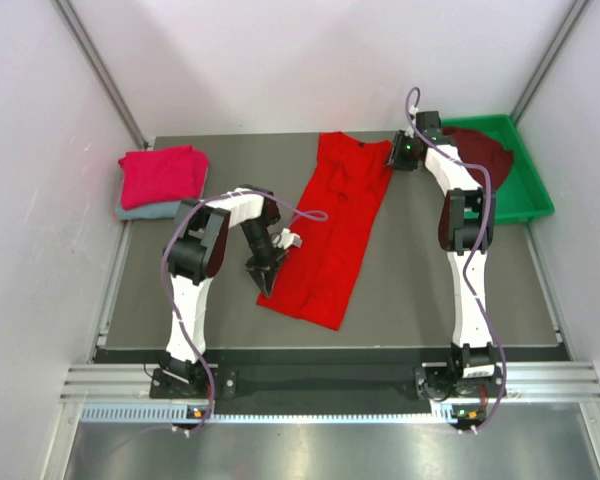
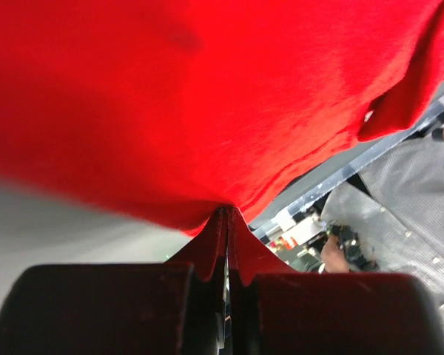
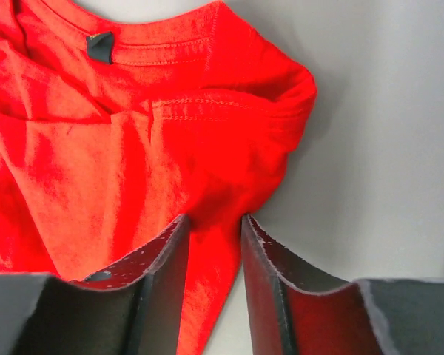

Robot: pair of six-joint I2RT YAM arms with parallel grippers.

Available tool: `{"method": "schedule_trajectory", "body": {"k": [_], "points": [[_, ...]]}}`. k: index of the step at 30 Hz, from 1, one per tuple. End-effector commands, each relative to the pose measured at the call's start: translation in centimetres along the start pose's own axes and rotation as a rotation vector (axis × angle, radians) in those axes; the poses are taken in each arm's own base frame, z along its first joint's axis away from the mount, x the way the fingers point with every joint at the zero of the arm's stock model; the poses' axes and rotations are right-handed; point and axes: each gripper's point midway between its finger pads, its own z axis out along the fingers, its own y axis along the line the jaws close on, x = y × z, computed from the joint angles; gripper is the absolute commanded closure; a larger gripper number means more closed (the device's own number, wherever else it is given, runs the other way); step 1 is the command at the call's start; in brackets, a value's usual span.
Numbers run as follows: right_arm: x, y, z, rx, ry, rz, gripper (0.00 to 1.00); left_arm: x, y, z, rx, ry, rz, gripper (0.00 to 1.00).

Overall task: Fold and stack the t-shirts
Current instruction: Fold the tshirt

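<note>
The bright red t-shirt (image 1: 335, 230) lies folded lengthwise down the middle of the table, collar at the far end. My left gripper (image 1: 264, 289) is at its near left corner, shut on the hem. In the left wrist view the red cloth (image 2: 207, 89) is pinched between the tips of that gripper (image 2: 227, 212). My right gripper (image 1: 391, 160) is at the far right shoulder. Its jaws (image 3: 214, 222) stand apart with a fold of the red t-shirt (image 3: 133, 163) lying between them.
A folded crimson-pink t-shirt (image 1: 162, 175) sits on a folded grey-blue one (image 1: 145, 210) at the far left. A green tray (image 1: 528, 195) at the far right holds the dark maroon t-shirt (image 1: 482, 148). Metal rails run along the table's near edge.
</note>
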Motion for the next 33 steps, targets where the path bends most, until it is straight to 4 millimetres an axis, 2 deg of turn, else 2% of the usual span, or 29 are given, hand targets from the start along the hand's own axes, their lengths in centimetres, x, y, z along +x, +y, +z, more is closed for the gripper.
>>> {"method": "schedule_trajectory", "body": {"k": [1,9,19,22,23,24,25,28,33], "points": [[-1.5,0.6,0.4,-0.026,-0.046,-0.005,0.68,1.6,-1.6,0.7,0.022,0.083,0.022,1.00],[-2.1,0.7,1.2,-0.030,-0.070,-0.005,0.85,2.1,-3.3,2.4,0.021,0.125,0.076,1.00],[-2.6,0.8,2.3,-0.029,-0.104,-0.011,0.90,2.3,-4.5,4.5,0.018,0.205,0.103,1.00],[-2.6,0.8,2.3,-0.029,-0.104,-0.012,0.91,0.9,-5.8,2.7,-0.002,0.125,0.163,1.00],[-2.5,0.7,2.3,-0.027,-0.100,-0.008,0.91,0.2,-5.6,1.6,-0.061,0.098,0.196,0.80],[-2.5,0.8,2.3,-0.027,-0.100,-0.008,0.91,0.2,-5.4,1.0,-0.088,0.086,0.209,0.73],[-2.5,0.7,2.3,-0.027,-0.098,-0.006,0.91,0.2,-5.6,-0.1,-0.120,0.053,0.223,0.69],[-2.7,0.6,2.3,-0.029,-0.106,-0.003,0.91,0.8,-5.1,-1.6,-0.186,0.013,0.215,0.65],[-3.0,0.7,2.5,-0.026,-0.119,-0.012,0.92,2.2,-3.1,-2.1,-0.233,0.004,0.157,0.64]]}}
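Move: The left hand already has its shut fingers on the near left corner of the red t-shirt, practically at its pads; the t-shirt's near right corner lies about 15 cm to its right and 8 cm back. From the right hand, the t-shirt's right edge just below the shoulder is some 2 cm ahead, 1 cm left and slightly below. The collar label lies about 8 cm left and 4 cm ahead of that hand, the green box roughly 27 cm to its right, level with it. The left hand, still pinching the near left corner, drags it about 4 cm back and a little less to the right with a slight clockwise turn, then opens its fingers to about a third and comes up some 3 cm off the hem, easing forward again with its fingertips tilting further back towards the base. The right hand meanwhile slides about 2 cm forward along the far right edge, sinking slightly, and closes its fingers to pinch the cloth just below the shoulder, where it stays. ##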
